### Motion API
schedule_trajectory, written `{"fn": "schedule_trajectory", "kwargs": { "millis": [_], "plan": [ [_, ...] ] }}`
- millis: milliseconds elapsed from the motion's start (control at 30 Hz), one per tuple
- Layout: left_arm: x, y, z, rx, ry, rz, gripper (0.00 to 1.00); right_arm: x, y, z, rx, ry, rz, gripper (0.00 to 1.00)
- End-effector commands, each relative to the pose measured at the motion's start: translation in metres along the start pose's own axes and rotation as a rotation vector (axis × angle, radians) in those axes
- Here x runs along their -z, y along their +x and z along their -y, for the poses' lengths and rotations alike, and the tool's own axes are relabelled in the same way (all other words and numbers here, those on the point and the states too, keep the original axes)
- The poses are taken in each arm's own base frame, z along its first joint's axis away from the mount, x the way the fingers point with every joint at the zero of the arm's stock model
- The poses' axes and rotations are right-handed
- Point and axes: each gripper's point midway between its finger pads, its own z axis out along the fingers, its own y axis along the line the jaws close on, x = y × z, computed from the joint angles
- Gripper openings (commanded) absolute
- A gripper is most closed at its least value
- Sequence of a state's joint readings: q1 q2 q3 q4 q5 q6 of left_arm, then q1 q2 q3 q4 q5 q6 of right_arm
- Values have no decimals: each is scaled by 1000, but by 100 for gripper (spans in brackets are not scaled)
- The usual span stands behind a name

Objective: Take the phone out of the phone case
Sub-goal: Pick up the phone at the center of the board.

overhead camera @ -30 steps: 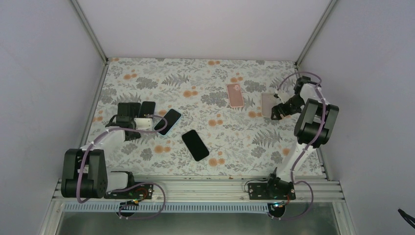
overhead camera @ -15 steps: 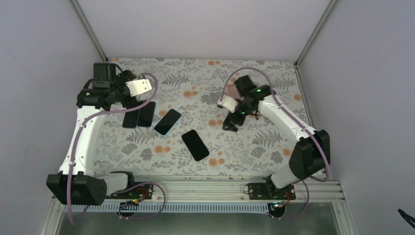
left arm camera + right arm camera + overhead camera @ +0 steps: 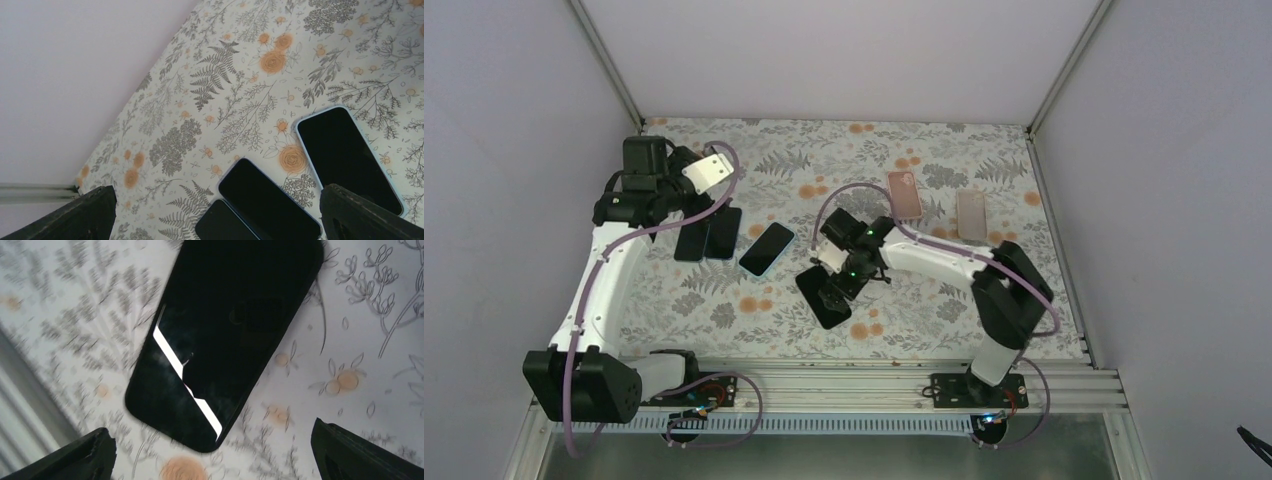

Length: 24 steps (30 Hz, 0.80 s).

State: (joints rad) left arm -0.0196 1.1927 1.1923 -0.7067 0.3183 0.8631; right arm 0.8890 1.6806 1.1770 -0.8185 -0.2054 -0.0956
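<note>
A phone in a light blue phone case [image 3: 767, 249] lies face up left of centre; the left wrist view shows it [image 3: 347, 157] at the right. My left gripper [image 3: 686, 200] hangs open above two dark phones [image 3: 722, 232] [image 3: 690, 240], which show between its fingers [image 3: 95, 212]. My right gripper [image 3: 836, 285] is open low over a bare-looking black phone [image 3: 823, 297]. That phone's near end [image 3: 220, 340] sits between the fingertips [image 3: 350, 450], untouched. The right wrist view is blurred.
A pink case [image 3: 904, 194] and a beige case [image 3: 971, 214] lie at the far right of the floral mat [image 3: 924, 290]. Grey walls close in on the left, back and right. The aluminium rail [image 3: 844, 385] with the arm bases runs along the near edge.
My right arm has swung from the far right to the middle, down over the black phone. My left arm rose from the table to the far left and has held there since.
</note>
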Motion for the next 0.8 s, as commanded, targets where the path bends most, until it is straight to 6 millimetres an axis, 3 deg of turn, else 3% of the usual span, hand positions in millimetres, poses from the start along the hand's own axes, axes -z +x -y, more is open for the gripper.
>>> {"fn": "schedule_trajectory", "kwargs": {
  "millis": [0,167,400,567,767],
  "plan": [
    [3,-4,-9,47,-59,24,100,-22,-26,19,-96,65,5,100],
    [1,4,-7,54,-73,5,100,-42,-36,9,-81,15,-3,100],
    [-7,18,-5,46,-79,-36,100,-65,-35,-6,-64,-39,-44,100],
    [-15,21,-4,59,-73,-38,100,-79,-26,-10,-36,13,-94,100],
    [-22,27,-2,66,-70,-45,100,-105,-2,8,1,153,-176,100]
  ]
}}
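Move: The phone at the center of the board lies about 3 cm to the right hand's left, roughly level with it fore and aft, and some 7 cm below. The blue-edged phone is about 13 cm farther left and 11 cm farther out than that phone; the nearer bare phone of the side-by-side pair is about 24 cm left and 16 cm out from it. From the left hand the center phone lies around 22 cm right, 16 cm back and 26 cm down. Towards the center phone, the right hand, fingers pointing down and wide open, drops about 6 cm and works some 5 cm left, the first half mostly down with a little forward, until its fingers stand astride the phone's long edges; no closing yet. High at the left, the open, empty left hand sinks about 2.5 cm and turns slightly counter-clockwise. ##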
